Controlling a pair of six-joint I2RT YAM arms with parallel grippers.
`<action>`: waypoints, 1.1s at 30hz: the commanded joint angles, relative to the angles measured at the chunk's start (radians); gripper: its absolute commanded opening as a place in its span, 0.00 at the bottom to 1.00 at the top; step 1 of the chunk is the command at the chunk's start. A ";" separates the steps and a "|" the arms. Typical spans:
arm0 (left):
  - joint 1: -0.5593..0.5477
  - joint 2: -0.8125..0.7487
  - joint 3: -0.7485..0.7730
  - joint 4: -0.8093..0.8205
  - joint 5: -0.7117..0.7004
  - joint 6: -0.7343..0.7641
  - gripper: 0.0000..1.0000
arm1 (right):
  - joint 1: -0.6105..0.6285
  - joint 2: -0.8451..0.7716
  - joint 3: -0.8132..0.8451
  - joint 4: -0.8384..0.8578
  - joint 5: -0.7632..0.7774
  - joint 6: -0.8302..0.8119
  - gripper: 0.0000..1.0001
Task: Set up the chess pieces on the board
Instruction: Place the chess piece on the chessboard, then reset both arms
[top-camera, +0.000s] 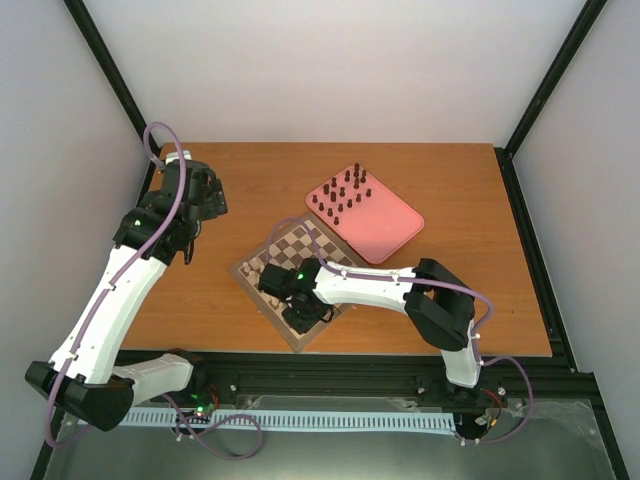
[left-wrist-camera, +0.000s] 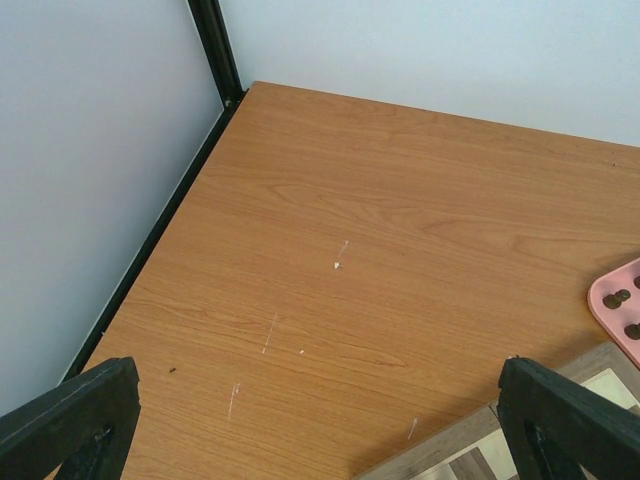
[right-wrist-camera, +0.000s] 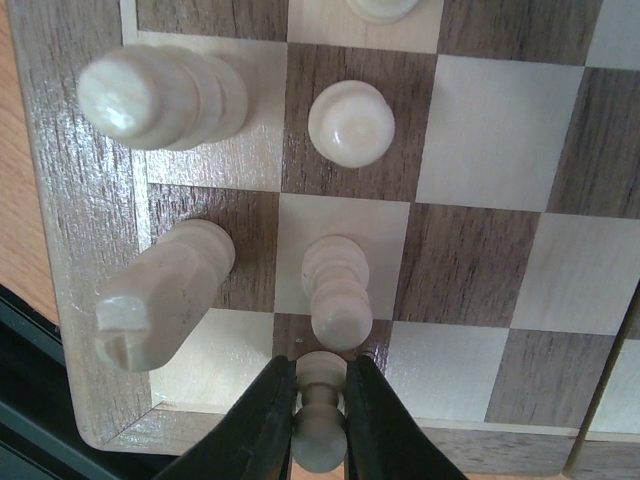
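Observation:
The checkered board (top-camera: 262, 272) lies tilted at the table's middle, with several cream pieces on its near corner. My right gripper (top-camera: 296, 312) hangs over that corner. In the right wrist view it (right-wrist-camera: 320, 405) is shut on a cream pawn (right-wrist-camera: 320, 425), held just above a dark square (right-wrist-camera: 295, 340) near the board's corner. Another cream pawn (right-wrist-camera: 337, 290) stands one square ahead, with a taller cream piece (right-wrist-camera: 160, 295) to its left. Dark pieces (top-camera: 343, 192) stand on a pink tray (top-camera: 380, 225). My left gripper (top-camera: 205, 195) is open and empty, above bare table (left-wrist-camera: 330, 270) at the far left.
The pink tray's corner (left-wrist-camera: 618, 305) and the board's corner (left-wrist-camera: 470, 450) show at the lower right of the left wrist view. Black frame posts (top-camera: 112, 75) stand at the table's back corners. The table's front rail (top-camera: 330, 375) runs below the board.

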 joint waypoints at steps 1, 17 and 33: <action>-0.003 0.007 0.000 0.024 -0.011 0.002 1.00 | -0.005 0.011 0.004 -0.006 0.015 0.006 0.16; -0.003 0.003 0.002 0.025 -0.012 0.000 1.00 | -0.005 -0.068 0.013 -0.050 0.053 0.027 0.35; -0.003 0.020 0.030 0.015 0.011 -0.001 1.00 | -0.164 -0.264 0.231 -0.272 0.158 0.022 1.00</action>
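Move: The white pawn stands on its dark square by the board's near corner, between the right fingertips, straight below the hand point and only about 1 cm down. The next pawn is 2 cm ahead and 2 cm left, the knight level and some 4 cm left, and the empty corner square about 2 cm back and 2 cm left. From the left hand, the pawn is roughly 16 cm back, 23 cm right and 29 cm below. The pawn is let go on its square: the right fingers ease open around its head while the hand stays almost in place, then the hand lifts away, quickly, about 15 cm up. The fingers spread fully on the way, and late in the climb the hand drifts some 3 cm forward as the fingertips swing forward and left by about 15 degrees. ##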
